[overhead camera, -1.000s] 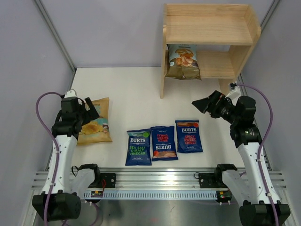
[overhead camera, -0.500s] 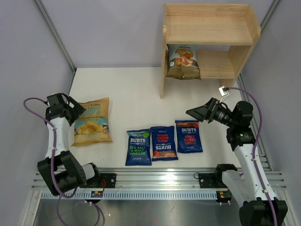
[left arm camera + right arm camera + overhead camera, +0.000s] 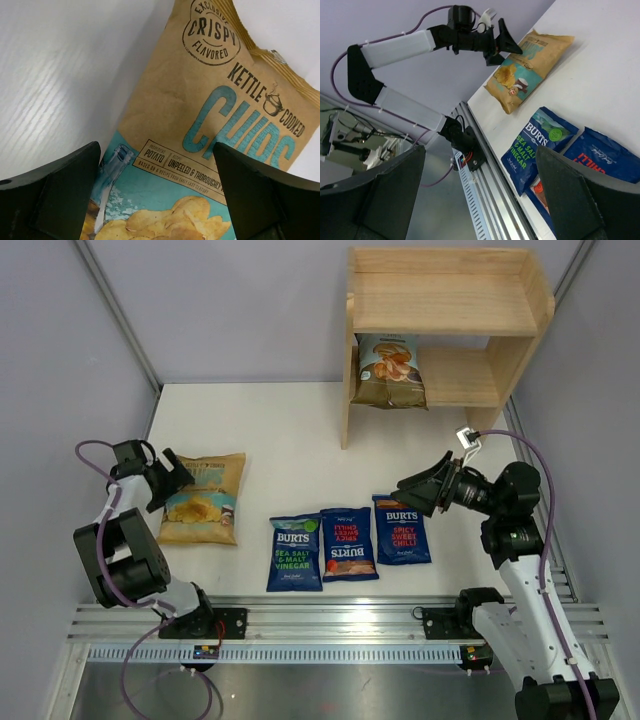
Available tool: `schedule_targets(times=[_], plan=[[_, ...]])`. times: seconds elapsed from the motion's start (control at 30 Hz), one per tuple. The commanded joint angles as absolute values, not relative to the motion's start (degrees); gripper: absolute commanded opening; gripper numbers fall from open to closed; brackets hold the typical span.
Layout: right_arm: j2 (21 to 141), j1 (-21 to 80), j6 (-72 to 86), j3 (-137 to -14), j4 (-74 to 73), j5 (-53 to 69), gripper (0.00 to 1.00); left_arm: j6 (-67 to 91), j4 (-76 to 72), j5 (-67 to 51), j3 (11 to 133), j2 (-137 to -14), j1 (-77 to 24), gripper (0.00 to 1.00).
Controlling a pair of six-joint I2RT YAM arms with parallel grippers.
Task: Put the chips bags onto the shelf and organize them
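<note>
The tan-and-teal "CHIPS" bag (image 3: 205,500) lies flat at the table's left. My left gripper (image 3: 167,480) is at its upper left edge and open. In the left wrist view the bag (image 3: 200,115) fills the space between the spread fingers (image 3: 60,195); contact cannot be told. Three dark-blue BURTS bags (image 3: 296,553), (image 3: 347,543), (image 3: 401,528) lie side by side at front centre. My right gripper (image 3: 418,486) hangs open and empty just above and right of the right-hand one. A light-blue-and-olive bag (image 3: 390,370) stands on the lower tier of the wooden shelf (image 3: 445,300).
The shelf stands at the back right, its top tier bare. The right wrist view looks left across the table to the left arm (image 3: 405,45), the tan bag (image 3: 530,65) and the sea-salt BURTS bag (image 3: 540,145). A metal rail (image 3: 330,625) runs along the near edge.
The left arm has folded down and back, and its gripper now points at the tan bag's left edge; the bag has shifted slightly right. The right gripper has moved left toward the blue bags.
</note>
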State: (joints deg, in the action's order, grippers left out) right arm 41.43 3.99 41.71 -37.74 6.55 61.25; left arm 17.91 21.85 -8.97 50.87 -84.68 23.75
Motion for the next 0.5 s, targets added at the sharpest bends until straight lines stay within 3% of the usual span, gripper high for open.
schedule_targets(times=[0.0,0.47], plan=[[40.69,6.68,38.23,-41.04,5.80,63.11,1.00,18.09,16.70,-15.73,49.75,-84.64,22.34,0.99],[39.81,8.00,37.62,-40.96,3.78,61.61,0.99,55.16,0.26,-5.20,30.69,-76.21,13.02,0.99]])
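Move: The kettle-cooked chips bag's middle lies about 8 cm to the left hand's right, 4 cm back and 4 cm lower, with the open fingers already over its left part. The sea salt & malt vinegar bag is roughly 33 cm right and 18 cm back; the upside-down Burts bag is some 48 cm right and 16 cm back. From the idle right hand, the kettle-cooked bag is about 61 cm left, 11 cm ahead and 28 cm below. With its fingers wide open at the left side of the kettle-cooked bag, the left hand sweeps about 6.5 cm to the right and pushes the bag along the table towards the Burts bags, bowing slightly forward and back on the way. In the later part it also sinks some 2 cm while the wrist tilts and turns by about 20 degrees, swinging the fingertips to the right and a little forward, without closing. ##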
